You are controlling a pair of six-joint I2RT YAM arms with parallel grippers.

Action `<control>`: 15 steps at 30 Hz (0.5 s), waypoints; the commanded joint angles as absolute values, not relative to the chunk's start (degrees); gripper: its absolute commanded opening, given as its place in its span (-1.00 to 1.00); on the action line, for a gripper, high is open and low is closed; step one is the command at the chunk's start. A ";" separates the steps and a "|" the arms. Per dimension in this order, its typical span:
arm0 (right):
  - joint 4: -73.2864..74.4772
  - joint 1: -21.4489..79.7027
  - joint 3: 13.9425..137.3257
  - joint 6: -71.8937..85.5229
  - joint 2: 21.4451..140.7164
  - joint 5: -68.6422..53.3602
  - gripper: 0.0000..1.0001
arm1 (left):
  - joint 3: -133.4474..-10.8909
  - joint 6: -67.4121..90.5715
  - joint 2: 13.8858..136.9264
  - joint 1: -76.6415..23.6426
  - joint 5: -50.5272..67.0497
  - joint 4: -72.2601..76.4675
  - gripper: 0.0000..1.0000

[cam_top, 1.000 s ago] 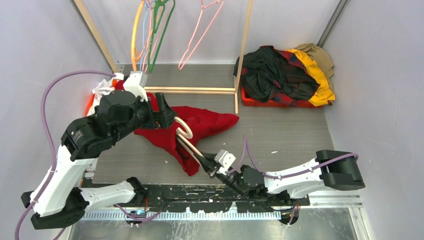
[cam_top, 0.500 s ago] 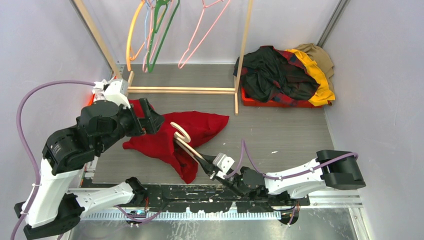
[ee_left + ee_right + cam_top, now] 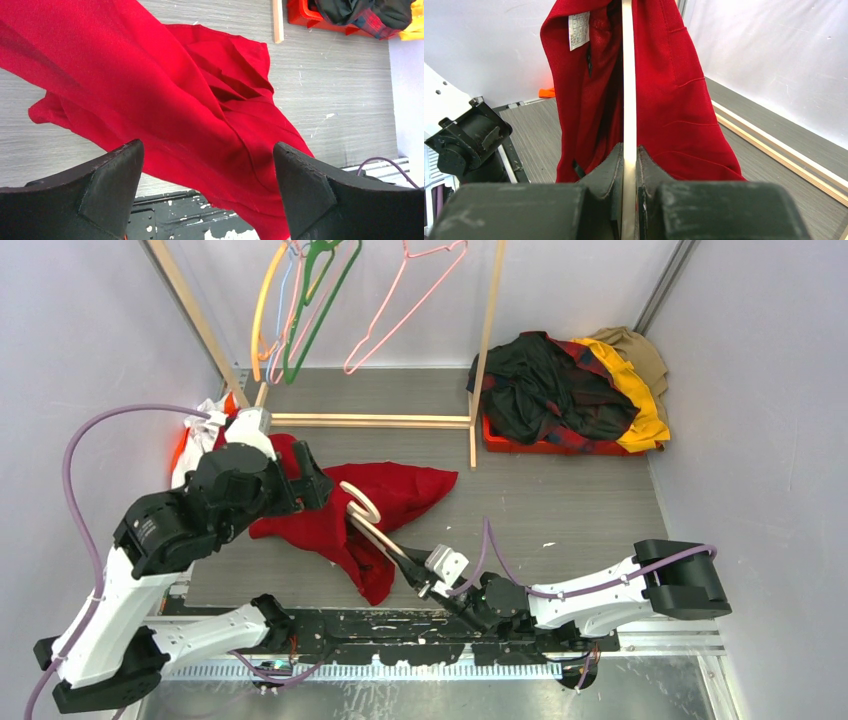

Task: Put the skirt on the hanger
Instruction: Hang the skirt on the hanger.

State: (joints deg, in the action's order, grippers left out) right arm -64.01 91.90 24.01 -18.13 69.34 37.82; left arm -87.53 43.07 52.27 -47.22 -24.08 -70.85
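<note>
The bright-red skirt [image 3: 400, 490] hangs above the table, draped over the cream hanger [image 3: 362, 508], whose hook curls up out of the cloth. My right gripper [image 3: 418, 578] is shut on the hanger's lower arm. In the right wrist view the hanger [image 3: 628, 75] runs straight up between the jaws of that gripper [image 3: 629, 150], with the skirt [image 3: 674, 100] hanging around it. My left gripper [image 3: 312, 478] hovers at the skirt's left end, open. In the left wrist view the skirt [image 3: 175, 95] lies below the spread gripper [image 3: 206, 146], nothing held.
A wooden rack [image 3: 380, 421] with an upright post [image 3: 487, 340] stands behind the skirt, with several coloured hangers [image 3: 310, 300] hanging at the top. A red bin [image 3: 520, 445] of dark and yellow clothes sits at the back right. White cloth [image 3: 200, 425] lies at the far left.
My left gripper opened fully, pulled left off the skirt, then drifted back right. The skirt's right end drew in a little. The hanging hangers swing. The right arm keeps its grip.
</note>
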 commanded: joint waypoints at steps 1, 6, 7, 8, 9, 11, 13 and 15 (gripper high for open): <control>-72.92 92.50 27.64 -19.03 66.70 35.74 -0.97 | -87.01 43.89 52.52 -47.06 -28.27 -66.37 0.99; -74.08 92.77 27.51 -19.36 67.33 35.32 -0.97 | -85.43 44.34 52.87 -47.01 -29.61 -63.27 0.99; -74.20 92.81 27.51 -19.34 67.39 35.32 -0.97 | -85.31 44.37 53.19 -46.95 -29.63 -62.97 1.00; -74.40 92.86 27.42 -19.41 67.39 35.26 -0.97 | -85.16 44.27 53.52 -47.01 -29.32 -62.50 0.96; -74.66 92.85 27.43 -19.42 67.34 35.13 -0.97 | -84.90 44.15 53.90 -46.99 -28.93 -62.03 0.91; -74.74 92.96 27.55 -19.60 67.06 35.09 -0.97 | -84.45 44.09 54.42 -46.90 -28.23 -61.40 0.72; -74.69 92.99 27.66 -19.69 66.83 34.98 -0.97 | -84.14 44.03 54.74 -46.80 -27.32 -60.63 0.35; -74.70 92.99 27.88 -19.77 66.71 34.99 -0.97 | -84.05 44.00 55.04 -46.57 -26.27 -60.26 0.08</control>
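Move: Ahead of the open left hand, about 4 cm out, 2 cm to its right and 5 cm below, lies the red skirt's upper fold, draped over the held hanger. The hanger's hook is some 6 cm to this hand's right, 2 cm back and 5 cm below; the right gripper holding the hanger is about 13 cm right, 13 cm back and 8 cm lower. From the right hand the fold lies about 16 cm ahead, 12 cm left and 4 cm above. Reaching forward some 2.5 cm and then drifting a good 1 cm right, the left hand brings its wide-open fingers around the skirt's fold, keeping nearly the same height and tilt. Late in the reach the fingers start to close, to roughly two-thirds open; a pinch on the cloth can't yet be made out. The right hand stays put and keeps its grip on the hanger. ##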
